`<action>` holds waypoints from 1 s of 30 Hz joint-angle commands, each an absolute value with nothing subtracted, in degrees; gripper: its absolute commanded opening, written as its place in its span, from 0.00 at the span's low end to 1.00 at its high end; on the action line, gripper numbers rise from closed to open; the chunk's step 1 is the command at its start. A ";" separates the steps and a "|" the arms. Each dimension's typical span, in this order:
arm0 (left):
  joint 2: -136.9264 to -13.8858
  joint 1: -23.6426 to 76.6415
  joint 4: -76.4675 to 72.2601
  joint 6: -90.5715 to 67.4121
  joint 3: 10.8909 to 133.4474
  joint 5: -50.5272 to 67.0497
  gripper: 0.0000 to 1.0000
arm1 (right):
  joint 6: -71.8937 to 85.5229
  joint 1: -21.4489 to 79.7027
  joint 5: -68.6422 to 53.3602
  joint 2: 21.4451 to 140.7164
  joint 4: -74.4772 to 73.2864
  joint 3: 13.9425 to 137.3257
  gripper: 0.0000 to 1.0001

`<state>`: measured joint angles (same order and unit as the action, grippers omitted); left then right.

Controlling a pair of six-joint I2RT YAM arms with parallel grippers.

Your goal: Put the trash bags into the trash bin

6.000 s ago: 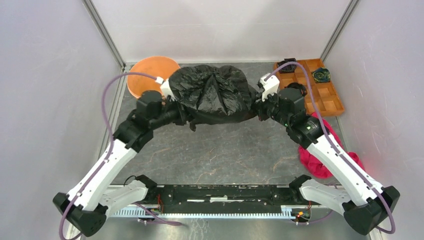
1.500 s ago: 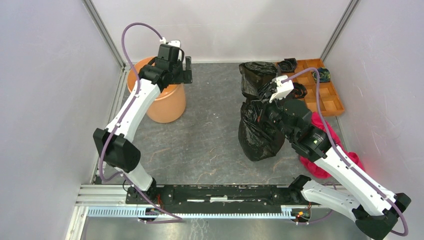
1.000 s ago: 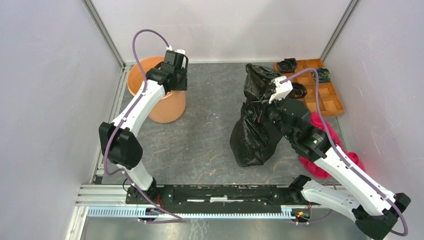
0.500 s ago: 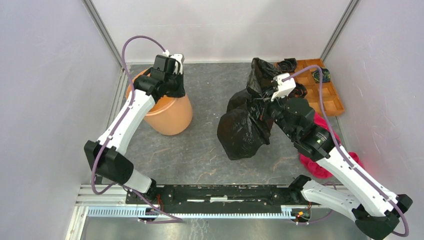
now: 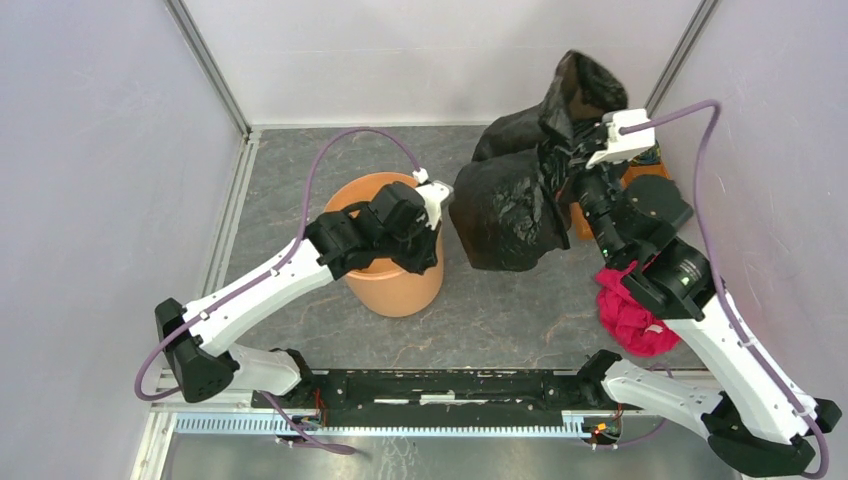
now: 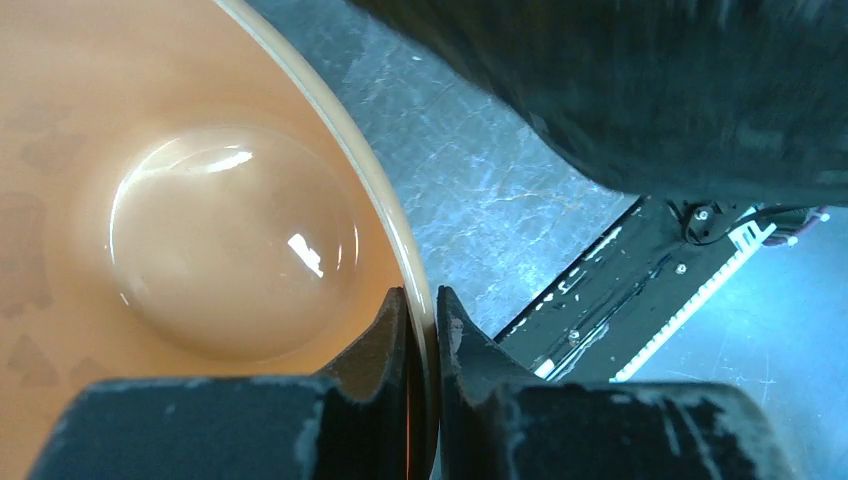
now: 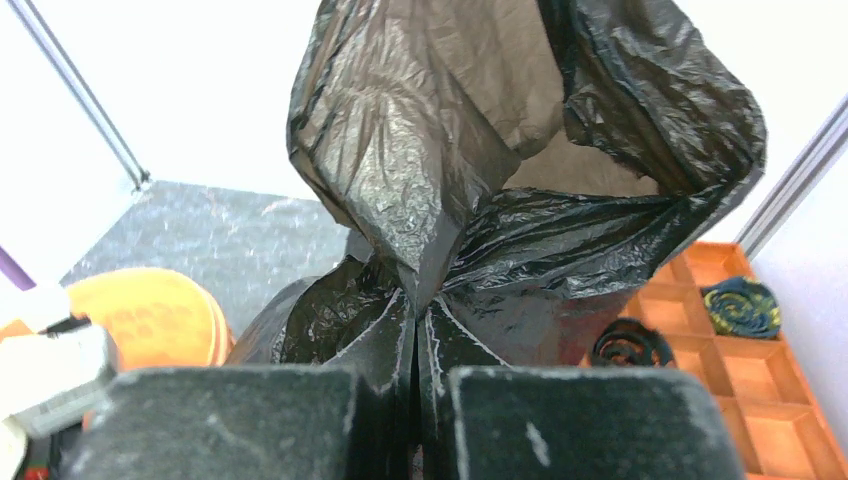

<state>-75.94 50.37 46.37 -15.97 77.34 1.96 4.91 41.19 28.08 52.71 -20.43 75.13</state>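
The orange trash bin (image 5: 395, 280) stands upright near the table's middle. My left gripper (image 5: 425, 245) is shut on its rim at the right side; in the left wrist view the fingers (image 6: 422, 315) pinch the rim (image 6: 395, 235), and the bin's inside (image 6: 200, 240) is bare. The black trash bag (image 5: 515, 205) hangs just right of the bin, lifted off the table. My right gripper (image 5: 572, 160) is shut on a gathered fold of the bag (image 7: 480, 200), with its open mouth flaring above the fingers (image 7: 418, 330).
An orange compartment tray (image 7: 745, 400) with small black rolls (image 7: 630, 345) lies at the back right, mostly hidden behind the bag in the top view. A pink-red cloth (image 5: 630, 315) lies on the right. The arm base rail (image 5: 450, 385) runs along the near edge.
My left gripper has dragged the bin from the back left corner toward the middle. My right gripper has lifted the bag higher and it now hangs beside the bin.
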 commanded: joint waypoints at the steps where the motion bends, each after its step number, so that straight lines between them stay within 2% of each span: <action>1: -74.77 55.22 36.19 -23.51 74.85 6.36 0.05 | 0.50 41.09 31.72 52.80 -18.24 81.54 0.00; 3: -75.44 56.35 33.32 -23.96 73.84 8.30 0.13 | -1.20 41.07 29.56 52.59 -16.25 82.37 0.01; 7: -75.62 57.36 31.30 -23.21 74.39 10.66 0.42 | -2.71 41.11 25.66 53.59 -13.82 84.19 0.02; 8: -75.10 57.39 31.10 -22.77 74.55 10.64 0.53 | -3.10 41.08 23.48 54.10 -13.27 84.93 0.01; 10: -73.69 57.39 31.03 -21.74 75.05 10.81 0.71 | -3.34 41.08 18.77 55.36 -12.36 86.57 0.01; 12: -71.63 57.39 30.74 -20.57 75.36 11.33 0.82 | -3.52 41.05 12.53 56.96 -11.43 88.69 0.01; 14: -68.60 57.39 30.53 -18.89 75.40 11.40 0.87 | -3.27 41.14 5.40 58.83 -10.24 91.02 0.01; 17: -62.76 57.35 29.47 -16.75 73.97 9.17 0.88 | -0.33 41.07 -8.77 62.32 -7.85 95.21 0.01; 23: -46.81 57.38 18.59 -17.40 64.50 3.92 0.91 | 21.81 41.33 -35.81 73.45 3.51 104.33 0.01; 26: -40.56 57.39 15.87 -17.54 61.16 -1.21 0.94 | 27.76 41.61 -37.35 73.62 9.79 101.06 0.01; 30: -35.70 57.39 15.74 -17.34 59.76 -8.87 0.95 | 23.60 41.60 -37.21 70.85 11.40 94.57 0.01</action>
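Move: The left hand is pinching the trash bin's near-right rim; the bin's middle lies some 10 cm to its left, 6 cm ahead and 13 cm down. The black bag's hanging belly is about 14 cm to this hand's right, 10 cm ahead and 10 cm higher. From the right hand, high up and holding the bag, the bin is about 30 cm left, level fore and aft and 33 cm below; the compartment tray sits roughly 20 cm right, 27 cm ahead and 43 cm down. Rightward and back about 7 cm, the left hand drags the bin by its rim, opens wide to let go, then rises and swings left, its fingers tipping up towards level. The right hand, still shut on the bag, climbs first, then sweeps some 18 cm left and a little back, closing the sideways gap to the bin while turning about 60 degrees counter-clockwise. ##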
